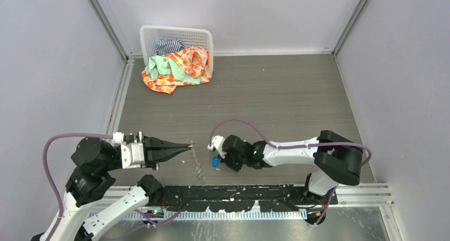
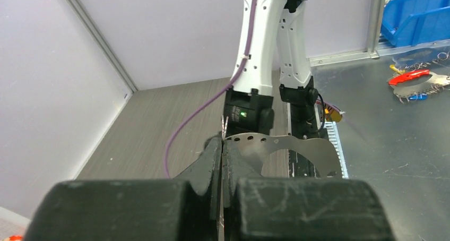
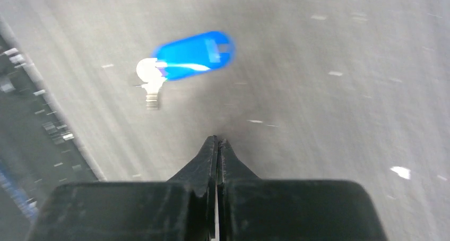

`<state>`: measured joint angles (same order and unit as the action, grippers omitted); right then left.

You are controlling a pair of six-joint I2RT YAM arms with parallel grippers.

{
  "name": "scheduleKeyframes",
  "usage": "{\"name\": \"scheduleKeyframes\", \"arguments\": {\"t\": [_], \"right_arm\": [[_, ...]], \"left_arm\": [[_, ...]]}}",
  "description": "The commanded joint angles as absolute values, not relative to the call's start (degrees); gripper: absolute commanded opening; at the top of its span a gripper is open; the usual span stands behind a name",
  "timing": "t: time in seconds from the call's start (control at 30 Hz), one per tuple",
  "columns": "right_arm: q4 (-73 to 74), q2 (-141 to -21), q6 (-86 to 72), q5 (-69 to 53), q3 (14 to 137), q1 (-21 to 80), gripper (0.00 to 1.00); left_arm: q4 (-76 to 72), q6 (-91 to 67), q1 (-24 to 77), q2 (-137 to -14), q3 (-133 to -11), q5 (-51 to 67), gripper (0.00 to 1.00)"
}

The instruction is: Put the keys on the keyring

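A blue-headed key (image 3: 193,55) lies flat on the grey table, its silver blade pointing to the front; in the top view this blue key (image 1: 216,161) is near the front edge. My right gripper (image 3: 217,141) is shut and empty, its tips just short of the key and apart from it. My left gripper (image 2: 223,144) is shut on the keyring (image 2: 281,144), a thin silvery band with small holes curving away to the right. From above, the left gripper (image 1: 188,145) points right and the keyring (image 1: 195,157) hangs from it as a thin wire. A greenish speck (image 1: 199,171) at its lower end is too small to identify.
A white basket (image 1: 180,35) with colourful clothes (image 1: 178,68) spilling out stands at the back left. A black rail (image 1: 239,190) runs along the near edge. Pale walls close off the left, back and right. The right arm (image 2: 265,50) stands just ahead of the left gripper.
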<state>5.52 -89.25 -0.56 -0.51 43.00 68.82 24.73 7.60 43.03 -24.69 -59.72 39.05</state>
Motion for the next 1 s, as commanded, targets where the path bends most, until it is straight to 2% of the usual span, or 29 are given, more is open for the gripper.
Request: {"name": "scheduleKeyframes", "arguments": {"t": [0.0,0.2,0.33,0.4,0.67,0.77,0.97], "right_arm": [[5.84,-85.27,-0.35,2.74,43.2,60.75,0.01],[9.12,-80.89,0.64,6.04,45.76,56.6,0.02],[3.27,-76.83,-6.9,1.25,42.52,56.73,0.35],[-3.23,-76.83,-13.59,-2.77,40.13,57.56,0.41],[-5.14,-81.66,-26.3,-1.75,41.48,62.78,0.44],[-5.33,-84.99,-31.55,-1.39,43.11,63.79,0.55],[4.37,-93.75,-35.5,7.55,52.58,68.73,0.61]], "left_arm": [[23.92,9.8,43.07,-25.72,-62.68,38.48,0.0],[25.43,11.61,43.07,-26.18,-62.93,38.21,0.0],[26.09,12.87,43.07,-26.02,-62.43,36.86,0.0],[27.59,13.22,43.07,-25.93,-62.9,37.64,0.0],[37.66,17.5,43.07,-26.49,-65.66,43.59,0.0],[37.5,17.73,43.07,-26.02,-65.48,43.29,0.0],[37.33,17.52,43.07,-25.49,-65.45,43.51,0.0]]}}
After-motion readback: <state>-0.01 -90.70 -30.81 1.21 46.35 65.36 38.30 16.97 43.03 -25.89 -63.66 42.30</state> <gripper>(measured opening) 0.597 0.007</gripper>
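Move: The blue key tag lies on the table about 5 cm to the right hand's left and 2 cm ahead, some 2 cm below its finger pads. From that hand, the middle of the black rail is about 12 cm straight back at table height, and the held keyring's middle is roughly 11 cm back, 8 cm left and 36 cm up. From the left hand the tag lies about 10 cm ahead, 4 cm right and 41 cm below. No finger touches the blue tag at the end: the right hand, fingers shut, sweeps about 8 cm forward and 5 cm right past it, rises and opens them wide, then swings back and left over it and starts sinking, turned nearly 30 degrees clockwise. The left fingers keep pinching the keyring and sink about 3 cm. ##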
